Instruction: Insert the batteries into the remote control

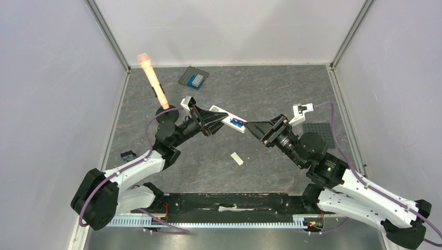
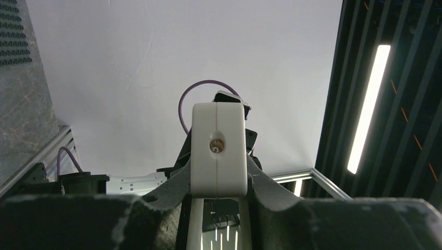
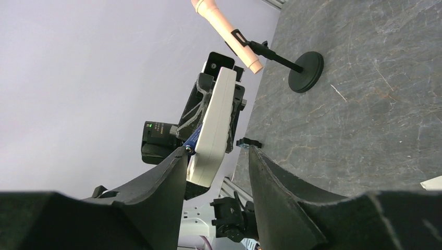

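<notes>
My left gripper is shut on the white remote control and holds it above the table, back side up. Blue batteries lie in its open compartment near the free end. In the left wrist view the remote shows end-on between the fingers. My right gripper is open at the remote's free end. In the right wrist view its left fingertip touches the silvery end of a battery at the edge of the remote.
A short flat white strip lies on the table below the remote. A peach microphone on a round stand is back left. A light-blue block on a grey studded plate is at the back. A second grey plate lies right.
</notes>
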Available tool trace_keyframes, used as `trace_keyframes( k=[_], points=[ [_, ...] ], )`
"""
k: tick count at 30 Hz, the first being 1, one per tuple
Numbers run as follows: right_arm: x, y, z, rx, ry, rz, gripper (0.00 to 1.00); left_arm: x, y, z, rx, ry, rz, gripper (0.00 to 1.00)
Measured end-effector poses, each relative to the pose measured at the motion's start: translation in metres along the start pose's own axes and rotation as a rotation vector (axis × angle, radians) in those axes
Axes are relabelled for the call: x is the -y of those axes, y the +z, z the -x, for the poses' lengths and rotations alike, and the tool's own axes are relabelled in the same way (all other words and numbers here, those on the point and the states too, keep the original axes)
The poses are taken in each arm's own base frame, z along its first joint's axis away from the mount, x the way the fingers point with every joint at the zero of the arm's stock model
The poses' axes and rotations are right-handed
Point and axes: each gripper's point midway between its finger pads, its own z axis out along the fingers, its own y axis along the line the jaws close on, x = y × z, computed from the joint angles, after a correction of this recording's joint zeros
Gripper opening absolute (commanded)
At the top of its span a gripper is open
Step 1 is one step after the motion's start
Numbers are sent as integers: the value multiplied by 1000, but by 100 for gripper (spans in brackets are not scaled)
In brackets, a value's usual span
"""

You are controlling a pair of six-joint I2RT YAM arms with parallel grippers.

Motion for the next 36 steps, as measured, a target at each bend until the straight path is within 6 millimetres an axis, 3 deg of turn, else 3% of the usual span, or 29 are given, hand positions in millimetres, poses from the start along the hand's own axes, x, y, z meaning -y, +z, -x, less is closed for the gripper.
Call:
trace_keyframes(
  k=[13,26,36],
  points=[
    [5,4,-3,-1,15,-17,38,-12,0,2,9,1,47,2],
    [15,7,-10,-22,40,-63,28,-11,-1,2,14,53,60,2],
    [24,8,-16,-49,83,-130,17,-5,6,6,7,221,73,2]
  ],
)
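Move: The batteries lie in the open, upward-facing bay of the remote held by the left hand. They are about 3 cm left of the right hand, 1 cm ahead and 1 cm above its hand point. From the left hand they are roughly 5 cm right and 3 cm back, about level. From the right hand, the remote's middle is some 8 cm left and 3 cm ahead, and the loose battery cover about 30 cm below, 3 cm left and 2 cm ahead. The batteries and the remote's near-right end come between the right fingers, one above and one below, which narrow by about half until they pinch across the remote's thickness. The right hand meanwhile sinks about 3 cm, easing slightly left and tipping down some 10 degrees. The left hand keeps its grip almost in place, dips a centimetre, partly recovers and rolls about 15 degrees, lowering the battery end. ##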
